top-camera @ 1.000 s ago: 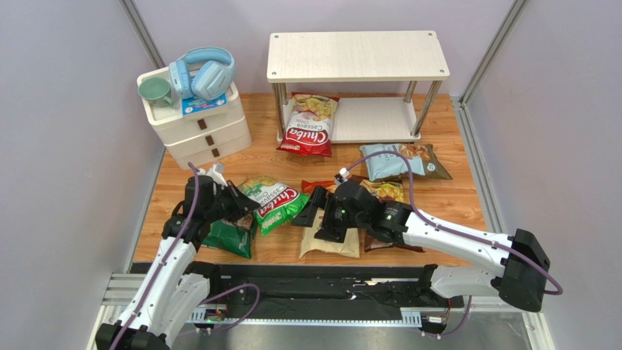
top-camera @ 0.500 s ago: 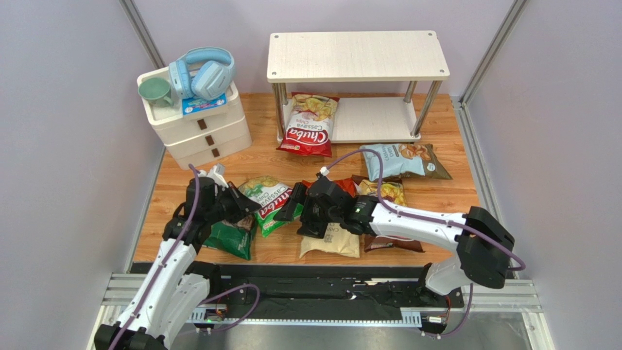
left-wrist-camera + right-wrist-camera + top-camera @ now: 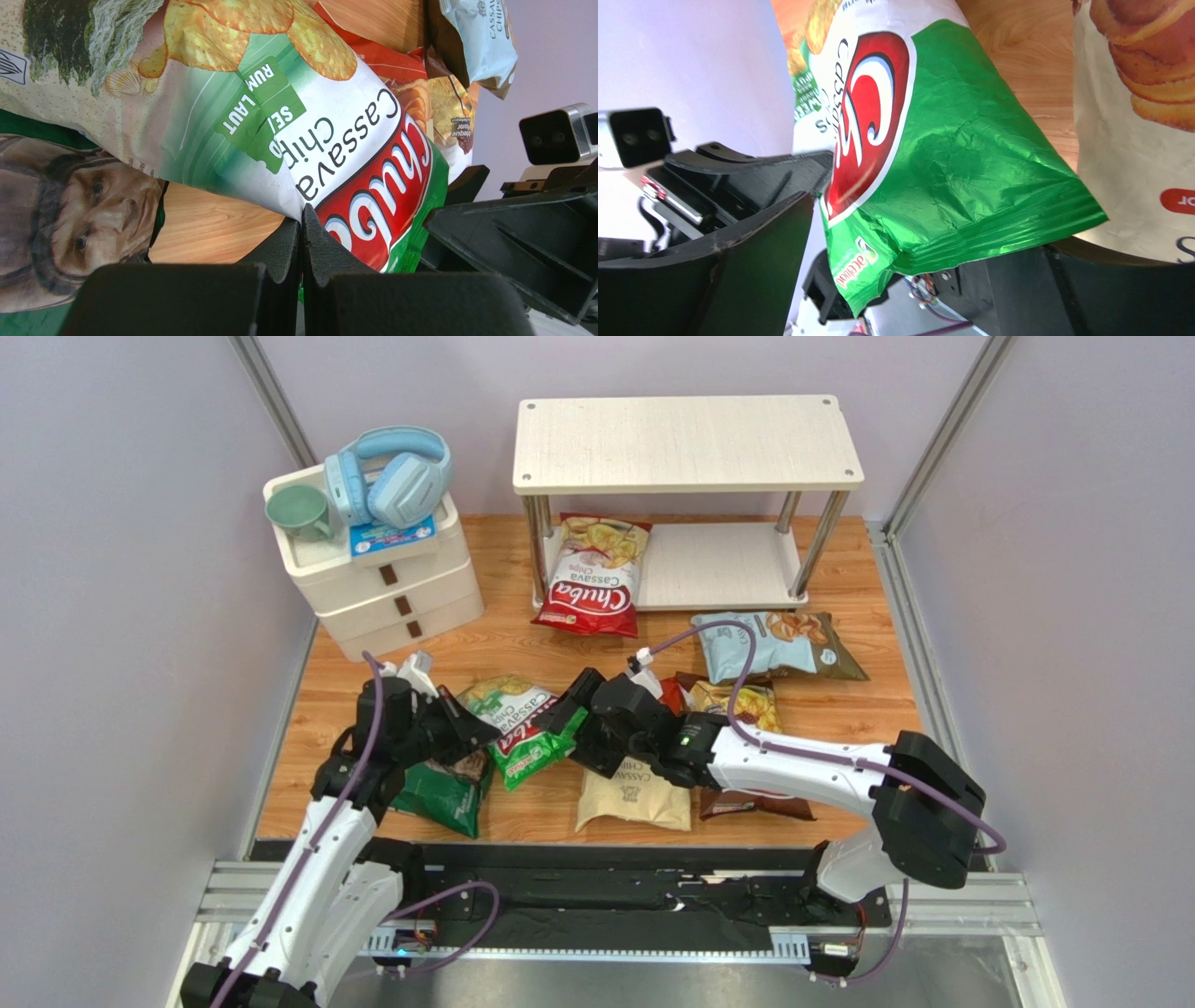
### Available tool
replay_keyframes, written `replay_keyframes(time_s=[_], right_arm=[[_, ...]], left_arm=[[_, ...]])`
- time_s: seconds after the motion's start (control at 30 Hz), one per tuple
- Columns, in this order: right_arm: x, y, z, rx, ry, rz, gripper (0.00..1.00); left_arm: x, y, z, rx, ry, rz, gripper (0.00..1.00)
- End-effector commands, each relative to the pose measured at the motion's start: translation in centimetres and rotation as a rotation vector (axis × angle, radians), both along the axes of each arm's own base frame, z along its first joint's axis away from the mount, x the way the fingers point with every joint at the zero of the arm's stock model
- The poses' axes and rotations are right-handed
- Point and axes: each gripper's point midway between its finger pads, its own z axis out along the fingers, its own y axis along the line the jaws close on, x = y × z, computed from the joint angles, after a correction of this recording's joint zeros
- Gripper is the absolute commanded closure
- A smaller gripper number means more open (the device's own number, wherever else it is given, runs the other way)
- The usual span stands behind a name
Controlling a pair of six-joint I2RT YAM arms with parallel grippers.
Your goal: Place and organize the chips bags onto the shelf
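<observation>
My left gripper [image 3: 470, 732] [image 3: 302, 231] is shut on the side edge of the green Chuba chips bag [image 3: 526, 728] [image 3: 337, 161], holding it off the wooden floor. The bag's crimped end [image 3: 948, 161] sits between the wide jaws of my open right gripper [image 3: 572, 728] [image 3: 906, 273]. The dark green bag with a man's face [image 3: 442, 795] [image 3: 63, 224] lies under the left arm. A cream bag [image 3: 634, 798] [image 3: 1144, 140] and a brown bag [image 3: 744, 703] lie partly under the right arm. The light blue bag [image 3: 765, 647] lies further back. The red bag [image 3: 592, 574] leans on the lower board of the shelf [image 3: 687, 444].
A white three-drawer unit [image 3: 379, 574] stands at the back left, carrying blue headphones [image 3: 393, 476] and a green cup [image 3: 298, 511]. Grey walls close in both sides. A black rail [image 3: 617, 896] runs along the near edge.
The right arm has swung left from over the cream bag to the green bag, and its jaws now straddle the bag's end. The left gripper keeps its hold.
</observation>
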Motion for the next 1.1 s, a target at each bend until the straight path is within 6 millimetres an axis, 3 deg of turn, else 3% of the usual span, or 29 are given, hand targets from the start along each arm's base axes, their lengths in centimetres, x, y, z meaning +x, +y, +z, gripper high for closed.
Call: replay_keyframes(time_s=[0.0,0.3,0.37,0.4,0.63,0.73,0.83,0.87,0.9,0.97,1.07], right_arm=[[2.0,0.8,2.1,0.089,-0.026,-0.11,0.13],[1.7,2.8,-0.5,0.08,0.043,-0.078,0.36],[1.7,3.1,-0.3,0.081,0.019,-0.051,0.83],[1.6,3.2,-0.2,0.076,0.015,-0.041,1.0],[1.7,2.0,1.3,-0.025,-0.09,0.02,1.0],[1.8,1.5,3.3,-0.065,-0.172,0.071,1.0],[2.5,0.1,5.8,-0.147,-0.305,0.099,1.0],[3.1,-1.0,6.3,-0.197,-0.345,0.074,1.0],[3.4,-1.7,7.4,-0.218,-0.385,0.07,1.0],[3.9,-3.0,9.3,-0.294,-0.496,0.112,1.0],[4.0,-5.2,12.1,-0.341,-0.611,0.149,1.0]], left_arm=[[0.0,-0.4,1.5,-0.002,-0.055,-0.04,1.0],[-0.5,-0.8,1.3,-0.004,-0.051,-0.082,1.0],[-0.6,-0.7,1.3,0.001,-0.053,-0.086,1.0],[-0.7,-0.7,1.2,0.003,-0.049,-0.089,1.0],[-0.6,-0.7,1.7,0.024,-0.071,-0.11,1.0],[-0.2,0.0,2.4,0.063,-0.081,-0.083,0.89],[0.5,0.9,3.6,0.105,-0.114,-0.034,0.71],[0.7,1.2,3.8,0.119,-0.122,-0.022,0.54],[1.1,1.2,4.7,0.134,-0.15,-0.036,0.49],[1.3,1.6,5.1,0.169,-0.146,-0.03,0.44],[1.7,2.5,5.1,0.226,-0.11,-0.008,0.43]])
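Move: The green chips bag is already pinched by the shut left fingers; its middle is about 4 cm to their right, 1 cm ahead and 3 cm lower. From the open right hand the bag's middle lies some 6 cm left, 1 cm back and 4 cm down, its sealed green end at the jaws. On the table about 10 cm below, the cream chips bag is 10 cm right and 2 cm back of the right hand; the dark green bag is 8 cm left and 4 cm back of the left hand. Dipping about 3 cm and edging forward-left, the right hand shuts its fingers on the green bag's sealed end, then lifts some 7 cm while drawing right, its fingers tipping up nearly 20 degrees. The left hand eases slightly back and down with its grip kept, then opens about halfway, comes free of the bag and rises. ##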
